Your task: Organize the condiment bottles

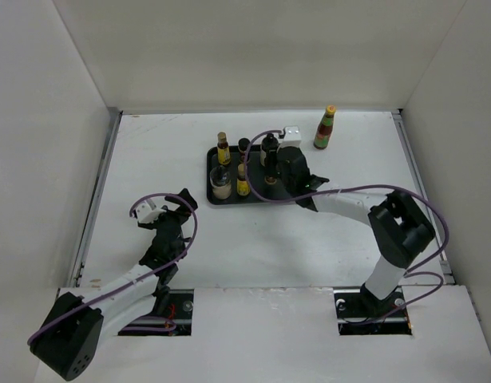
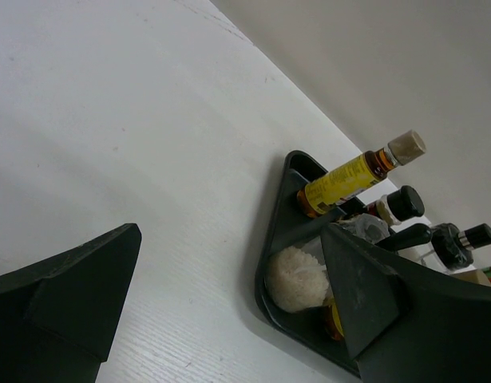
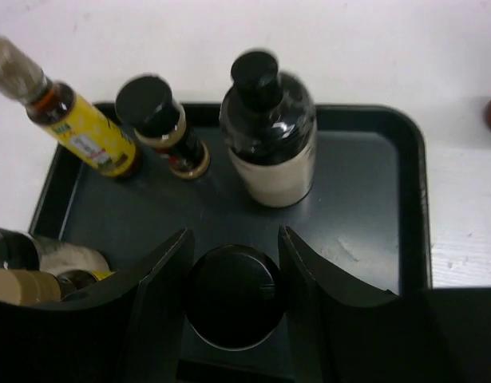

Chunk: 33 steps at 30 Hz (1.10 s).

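Several condiment bottles stand in the black tray [image 1: 210, 171]: an amber yellow-labelled bottle [image 1: 223, 148], a second one [image 1: 242, 182], a shaker of pale grains [image 1: 220, 182] and a dark bottle [image 1: 269, 149]. The tall red bottle [image 1: 326, 128] stands alone on the table, right of the tray. My right gripper [image 3: 233, 279] is over the tray's right half, shut on a black-capped jar [image 3: 233, 297], with a finger against each side of the cap. My left gripper [image 1: 177, 203] hangs open over bare table, left of the tray, holding nothing.
The small white block on top of my right gripper is over the tray's far right corner. White walls close the table on three sides. In the right wrist view a dark bottle with a pale label [image 3: 269, 136] stands just beyond the held jar.
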Each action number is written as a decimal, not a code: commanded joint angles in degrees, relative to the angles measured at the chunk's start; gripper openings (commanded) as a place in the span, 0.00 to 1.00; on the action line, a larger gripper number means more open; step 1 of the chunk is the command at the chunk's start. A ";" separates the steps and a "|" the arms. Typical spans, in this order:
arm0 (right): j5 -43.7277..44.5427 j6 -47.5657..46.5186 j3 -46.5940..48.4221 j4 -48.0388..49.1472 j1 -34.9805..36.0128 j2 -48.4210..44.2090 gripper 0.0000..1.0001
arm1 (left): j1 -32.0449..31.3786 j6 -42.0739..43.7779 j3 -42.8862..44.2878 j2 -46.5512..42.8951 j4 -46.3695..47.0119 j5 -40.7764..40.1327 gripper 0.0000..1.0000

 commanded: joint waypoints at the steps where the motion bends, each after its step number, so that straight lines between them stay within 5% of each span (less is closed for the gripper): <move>1: -0.81 -1.00 2.29 3.36 1.02 0.72 0.41 | 0.18 0.14 -0.15 -0.39 2.60 1.29 1.00; 15: 1.22 -1.44 2.37 -0.86 3.66 4.95 0.52 | 0.53 -0.12 -0.15 0.04 2.60 1.29 1.00; 20: 1.22 -1.26 1.41 -0.33 3.75 1.62 0.79 | 0.79 -0.04 -0.67 -1.89 2.25 0.77 1.00; 24: 0.60 -0.74 2.46 0.11 3.40 -3.13 0.92 | 0.62 -0.04 -0.32 -0.31 2.51 1.11 1.00; 33: 1.56 -4.07 8.60 1.95 -11.60 -8.15 0.96 | 0.44 0.14 -0.32 -1.62 2.07 1.20 1.00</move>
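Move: The black-capped spice bottle is in my right fingers, bound for a bare patch of tray about 2 cm back, 3 cm left and 11 cm below. On the tray, the near yellow-label bottle stands some 8 cm left of that patch; the white-bottomed bottle is about 8 cm ahead of my hand and 1 cm left. The red sauce bottle stands roughly 16 cm ahead, 19 cm right. From my left hand the patch is about 12 cm forward, 29 cm right. With my right hand I lower the held spice bottle about 4 cm, easing a little left and back, pause there and open my fingers wide to let go of it. Then I climb off it some 12 cm, swinging away right and forward towards the red sauce bottle while my fingertips tip up roughly 10 degrees. ##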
